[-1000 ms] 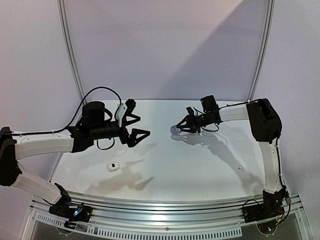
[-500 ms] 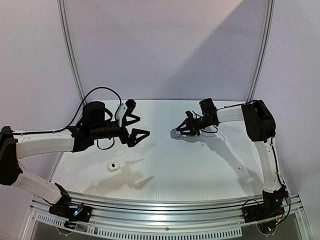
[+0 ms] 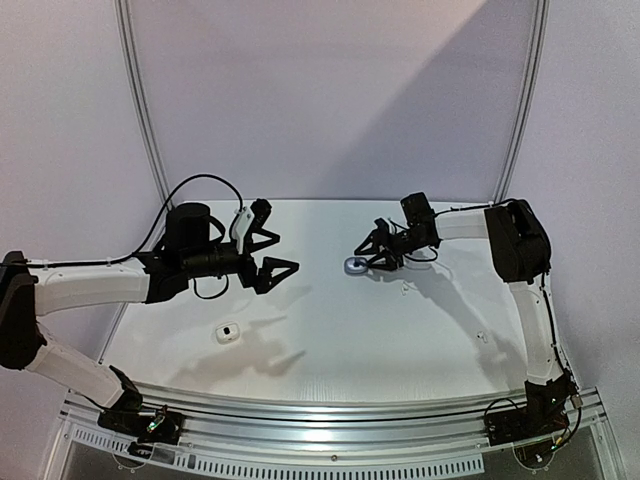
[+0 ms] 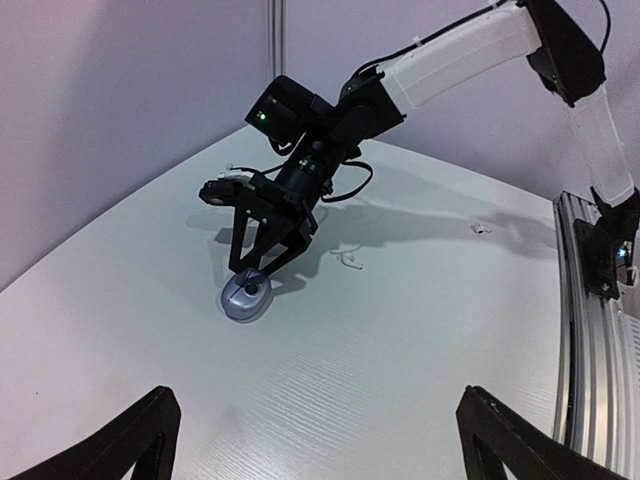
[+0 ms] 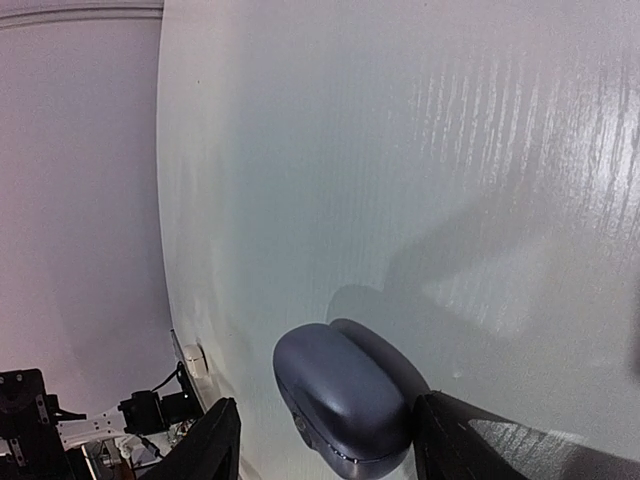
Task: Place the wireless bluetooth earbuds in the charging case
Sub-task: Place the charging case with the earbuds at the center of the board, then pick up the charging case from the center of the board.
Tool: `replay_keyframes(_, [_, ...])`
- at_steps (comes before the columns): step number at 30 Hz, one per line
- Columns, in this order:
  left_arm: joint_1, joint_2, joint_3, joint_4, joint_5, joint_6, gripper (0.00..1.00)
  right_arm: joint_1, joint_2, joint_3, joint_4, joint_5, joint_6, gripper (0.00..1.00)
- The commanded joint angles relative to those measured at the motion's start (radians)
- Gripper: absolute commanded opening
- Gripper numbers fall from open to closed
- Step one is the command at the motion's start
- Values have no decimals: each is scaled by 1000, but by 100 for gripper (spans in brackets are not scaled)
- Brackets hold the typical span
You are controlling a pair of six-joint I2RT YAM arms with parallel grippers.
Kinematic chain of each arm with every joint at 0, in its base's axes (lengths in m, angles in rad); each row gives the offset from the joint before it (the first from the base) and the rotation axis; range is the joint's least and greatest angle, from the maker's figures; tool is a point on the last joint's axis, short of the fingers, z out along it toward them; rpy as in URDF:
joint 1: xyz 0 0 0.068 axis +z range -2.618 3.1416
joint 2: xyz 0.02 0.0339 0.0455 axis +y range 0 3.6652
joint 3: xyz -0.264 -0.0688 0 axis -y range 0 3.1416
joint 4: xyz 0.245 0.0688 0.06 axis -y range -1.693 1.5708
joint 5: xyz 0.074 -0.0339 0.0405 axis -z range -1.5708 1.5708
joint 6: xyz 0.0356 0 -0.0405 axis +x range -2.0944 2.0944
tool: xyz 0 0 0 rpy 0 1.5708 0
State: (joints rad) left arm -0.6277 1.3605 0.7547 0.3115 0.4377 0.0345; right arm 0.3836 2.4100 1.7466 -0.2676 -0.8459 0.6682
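Observation:
The grey-purple charging case (image 3: 355,266) lies on the white table, back centre-right. It also shows in the left wrist view as the case (image 4: 245,297) and in the right wrist view as the case (image 5: 345,400). My right gripper (image 3: 364,256) hangs just over it, open, its fingers (image 5: 215,445) standing either side of the case with a gap on the left side. A small white earbud (image 3: 405,290) lies just right of that spot, and another earbud (image 3: 482,337) lies near the right edge. My left gripper (image 3: 281,240) hovers wide open and empty over the left half of the table.
A white pebble-like case (image 3: 228,333) sits at the front left of the table, under the left arm. A metal rail (image 3: 330,410) runs along the near edge, and the arm bases stand at its two ends. Purple walls enclose the back.
The right gripper came down a little with the grey-purple case and its jaws spread apart, leaving the case on the table. The left arm stayed still.

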Motion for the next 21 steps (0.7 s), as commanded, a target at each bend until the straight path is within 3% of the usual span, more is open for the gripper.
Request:
replay_keyframes(1, [17,15,25,6,12,11,99,-12,29,38,-72,47,-37,60])
replay_keyframes(6, [20,19,31,-12,10,32,99,-12,-4,44,-144,119,-78,60])
replay_keyframes(7, [20,18,37,-37,12,52,99,-12,-25,45,-153,138,-87,66])
replay_keyframes(8, [20,17,43,-72,13,91,99,-12,-39,46,-162,162,-99,76])
replay_keyframes(9, [21,18,51,-116,13,128,99,-11,-62,50,-170,182,-106,92])
replay_keyframes(10, [25,17,61,-178,14,174,99,-11,-91,56,-178,198,-127,98])
replay_keyframes(17, [71,-20,126,-788,-3,629,99,-11,-270,70,-244,328,-238,99])
replay_keyframes(21, [147,-55,38,-937,-39,760,99,-5,-435,-48,-196,451,-284,99])
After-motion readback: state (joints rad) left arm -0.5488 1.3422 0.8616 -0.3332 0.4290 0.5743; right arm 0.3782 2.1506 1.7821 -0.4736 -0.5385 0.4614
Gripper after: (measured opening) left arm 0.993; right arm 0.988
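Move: The right hand is low over the board, its half-open fingers straddling the charging case, whose middle is about 2 cm back, 2 cm left and 1 cm below the hand point. A small white piece lies some 11 cm back and 13 cm to that hand's right. From the open left hand, up high, the charging case is roughly 16 cm ahead, 17 cm right and 20 cm down; a white case is about 8 cm back and 18 cm left. The right hand's nearer finger comes free of the charging case as the gripper spreads from a bit over half to fully open; after barely creeping, the hand lifts about 10 cm, easing right away from the case, its fingers tipping farther down. Late on, the empty, wide-open left hand sinks some 7 cm and swings left towards the white case, fingers tipping down about 30 degrees. ##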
